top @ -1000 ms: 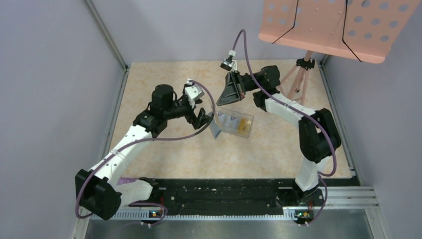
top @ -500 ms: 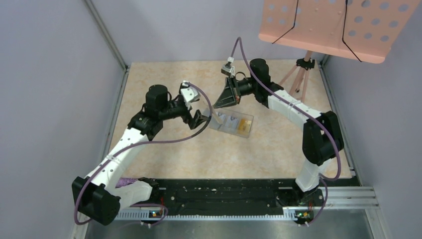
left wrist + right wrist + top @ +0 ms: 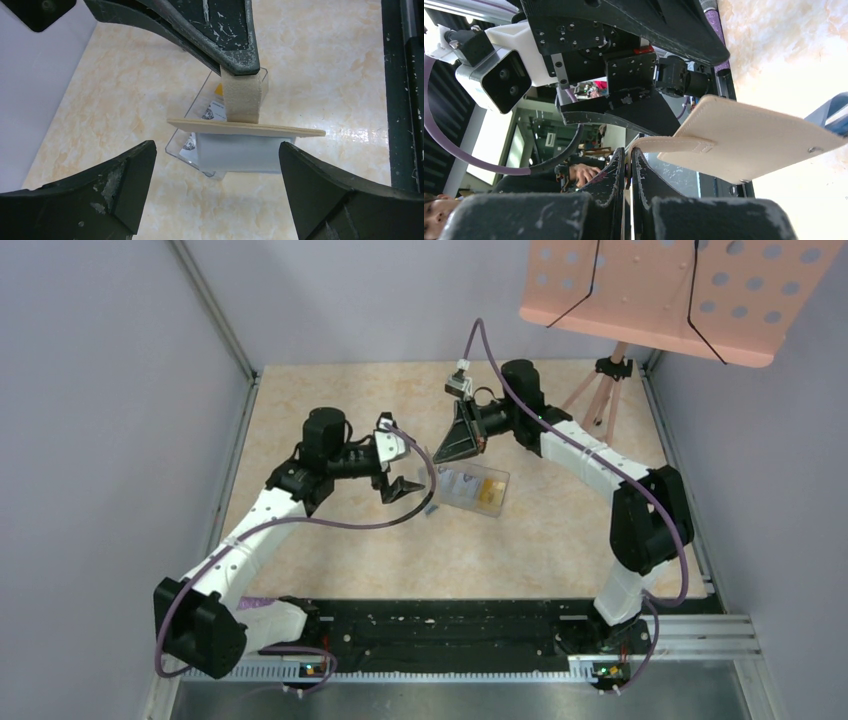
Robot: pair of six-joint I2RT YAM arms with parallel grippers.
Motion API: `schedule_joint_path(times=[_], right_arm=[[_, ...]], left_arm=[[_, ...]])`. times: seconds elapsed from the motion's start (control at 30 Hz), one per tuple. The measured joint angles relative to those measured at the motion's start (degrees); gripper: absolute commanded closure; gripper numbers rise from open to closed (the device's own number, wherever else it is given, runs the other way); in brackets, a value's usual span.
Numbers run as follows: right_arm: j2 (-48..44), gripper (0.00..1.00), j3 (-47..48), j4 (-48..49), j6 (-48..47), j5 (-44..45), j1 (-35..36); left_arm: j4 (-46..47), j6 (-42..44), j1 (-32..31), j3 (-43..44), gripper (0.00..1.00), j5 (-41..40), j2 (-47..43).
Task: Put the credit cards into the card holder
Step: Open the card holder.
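Observation:
The tan card holder [image 3: 754,142] hangs in the air by its strap, and my right gripper [image 3: 629,150] is shut on that strap [image 3: 242,95]. In the left wrist view the card holder [image 3: 245,129] shows edge-on, its blue-grey lining [image 3: 240,152] hanging below. My left gripper [image 3: 216,150] stands wide open just in front of it, holding nothing. The credit cards lie in a clear tray [image 3: 478,488] on the table under the holder: silvery ones [image 3: 212,107] and a yellow one [image 3: 490,496]. From above, my left gripper [image 3: 410,490] and my right gripper [image 3: 442,454] face each other over the tray's left end.
A pink perforated stand top [image 3: 670,290] on a tripod [image 3: 605,390] stands at the back right. Grey walls close both sides. A black rail [image 3: 450,625] runs along the near edge.
The right arm came down slightly with the card holder still in its grip. The left gripper drew back a little, turned, and stayed open.

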Motion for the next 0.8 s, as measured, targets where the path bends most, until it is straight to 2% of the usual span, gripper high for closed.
schedule_joint_path(times=[0.3, 0.5, 0.57, 0.63, 0.8], right_arm=[[-0.3, 1.0, 0.0, -3.8, -2.2, 0.0, 0.0], [-0.3, 1.0, 0.0, -5.0, -2.8, 0.1, 0.0], [-0.3, 1.0, 0.0, -5.2, -2.8, 0.0, 0.1], [-0.3, 1.0, 0.0, -5.2, -2.8, 0.1, 0.1], [-0.3, 1.0, 0.0, -5.2, -2.8, 0.1, 0.1]], left_arm=[[-0.5, 4.1, -2.5, 2.5, 0.02, 1.5, 3.4], [-1.5, 6.1, -4.7, 3.0, 0.1, 0.5, 4.0], [-1.9, 6.5, -5.2, 3.0, 0.19, 0.5, 4.6], [-2.6, 6.6, -5.5, 3.0, 0.34, 0.4, 5.2], [-4.6, 7.4, -5.8, 3.4, 0.62, -0.2, 6.1]])
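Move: The card holder hangs by its strap from the right gripper's shut fingers, its middle about 5 cm to the wide-open left hand's right, level with it fore and aft and some 2 cm below. From the right hand it lies about 6 cm below and 1 cm left. The plastic box is on the table, about 15 cm right of the left hand, 1 cm ahead and 23 cm below. The left hand goes about 3 cm right, then sinks 2 cm, half-closing its fingers around the card holder. ##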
